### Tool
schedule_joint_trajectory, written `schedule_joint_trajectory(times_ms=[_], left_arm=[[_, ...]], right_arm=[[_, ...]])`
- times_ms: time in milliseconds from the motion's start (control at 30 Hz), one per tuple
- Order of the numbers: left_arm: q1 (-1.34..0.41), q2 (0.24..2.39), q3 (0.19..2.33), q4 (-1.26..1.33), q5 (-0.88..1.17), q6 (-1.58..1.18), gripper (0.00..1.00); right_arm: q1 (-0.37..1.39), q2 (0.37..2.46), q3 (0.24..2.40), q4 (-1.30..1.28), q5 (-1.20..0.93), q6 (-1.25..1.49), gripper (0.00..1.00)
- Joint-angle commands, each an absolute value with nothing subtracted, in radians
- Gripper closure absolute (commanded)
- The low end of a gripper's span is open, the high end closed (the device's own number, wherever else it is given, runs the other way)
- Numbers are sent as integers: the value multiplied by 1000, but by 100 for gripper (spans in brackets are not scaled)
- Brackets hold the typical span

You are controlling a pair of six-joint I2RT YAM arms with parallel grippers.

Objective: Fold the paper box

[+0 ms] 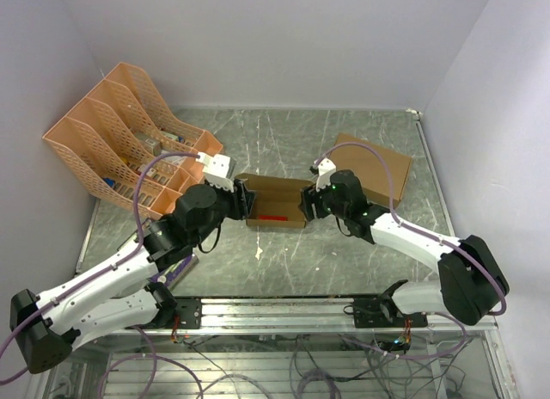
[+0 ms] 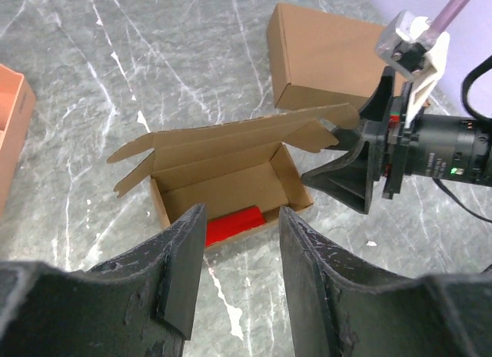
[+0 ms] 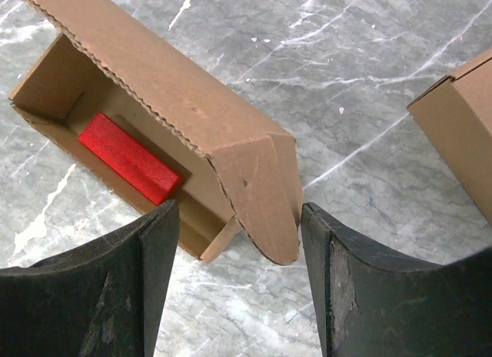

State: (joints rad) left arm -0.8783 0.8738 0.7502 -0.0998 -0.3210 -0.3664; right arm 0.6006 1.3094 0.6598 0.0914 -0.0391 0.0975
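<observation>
The paper box (image 1: 277, 197) lies mid-table as a narrow open brown tray with its lid standing up along the far side. A red block (image 1: 275, 217) rests inside. My left gripper (image 1: 246, 201) is at the box's left end. In the left wrist view the gripper (image 2: 242, 218) stands open just short of the box (image 2: 223, 180), with part of the tray and the red block in view between its fingers (image 2: 181, 272). My right gripper (image 1: 306, 201) is at the right end. It is open (image 3: 238, 218), and the lid's end flap (image 3: 265, 188) hangs loose between its fingers (image 3: 330, 257), close to the right one.
A larger closed brown cardboard box (image 1: 375, 167) sits just behind the right gripper. An orange file rack (image 1: 129, 137) stands at the back left. The red block shows in both wrist views (image 2: 234, 222) (image 3: 127, 157). A metal rail runs along the near edge.
</observation>
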Motion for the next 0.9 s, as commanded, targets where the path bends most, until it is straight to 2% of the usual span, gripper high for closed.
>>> schedule_joint_trajectory(times_ms=[0, 100, 200, 267, 333, 467, 567, 633, 733, 767, 867], left_arm=[[-882, 896, 776, -159, -358, -355, 47], [-878, 901, 758, -171, -402, -327, 45], [-837, 882, 740, -157, -398, -220, 30], [-763, 868, 752, -151, -324, -163, 21], [-634, 866, 777, -142, -160, -130, 16], [-339, 939, 807, -107, 324, -109, 15], [-241, 1048, 821, -90, 569, -87, 15], [-233, 1110, 843, -106, 619, -13, 15], [-221, 1181, 926, -234, 573, 125, 14], [-209, 1210, 953, -273, 568, 165, 14], [-190, 1298, 1028, -376, 603, 291, 14]], right_arm=[[581, 1312, 643, 95, -88, 95, 37], [560, 1310, 650, 87, -118, 76, 37], [513, 1305, 666, 68, -235, -16, 35], [462, 1304, 678, 45, -361, -102, 30], [411, 1309, 693, 17, -467, -170, 24], [341, 1340, 759, -90, -642, -326, 17], [305, 1331, 791, -144, -736, -417, 14], [283, 1316, 811, -165, -792, -473, 13], [262, 1307, 852, -163, -849, -510, 10], [258, 1312, 857, -149, -868, -523, 3], [256, 1355, 898, -183, -942, -619, 0]])
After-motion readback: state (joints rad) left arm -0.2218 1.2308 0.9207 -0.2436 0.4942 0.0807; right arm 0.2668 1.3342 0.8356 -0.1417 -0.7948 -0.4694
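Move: The box's upright lid is about 11 cm ahead, 6 cm right and 19 cm below the left gripper, and 6 cm ahead, 8 cm left and 4 cm below the right. From the left, the red block in the tray lies about 4 cm ahead, 6 cm right. From the right, the lid's right flap is some 3 cm ahead and 1 cm left, just below; the closed brown box about 10 cm ahead, 15 cm right. Swing the left gripper about 9 cm forward and 7 cm left, out beside the box's left end, then sink it to some 6 cm lower, turning it clockwise and spreading its fingers wide. Turn the right gripper some 30 degrees counter-clockwise next to the lid's right flap while it eases 2 cm right, then raise it 5 cm, opening it fully. ##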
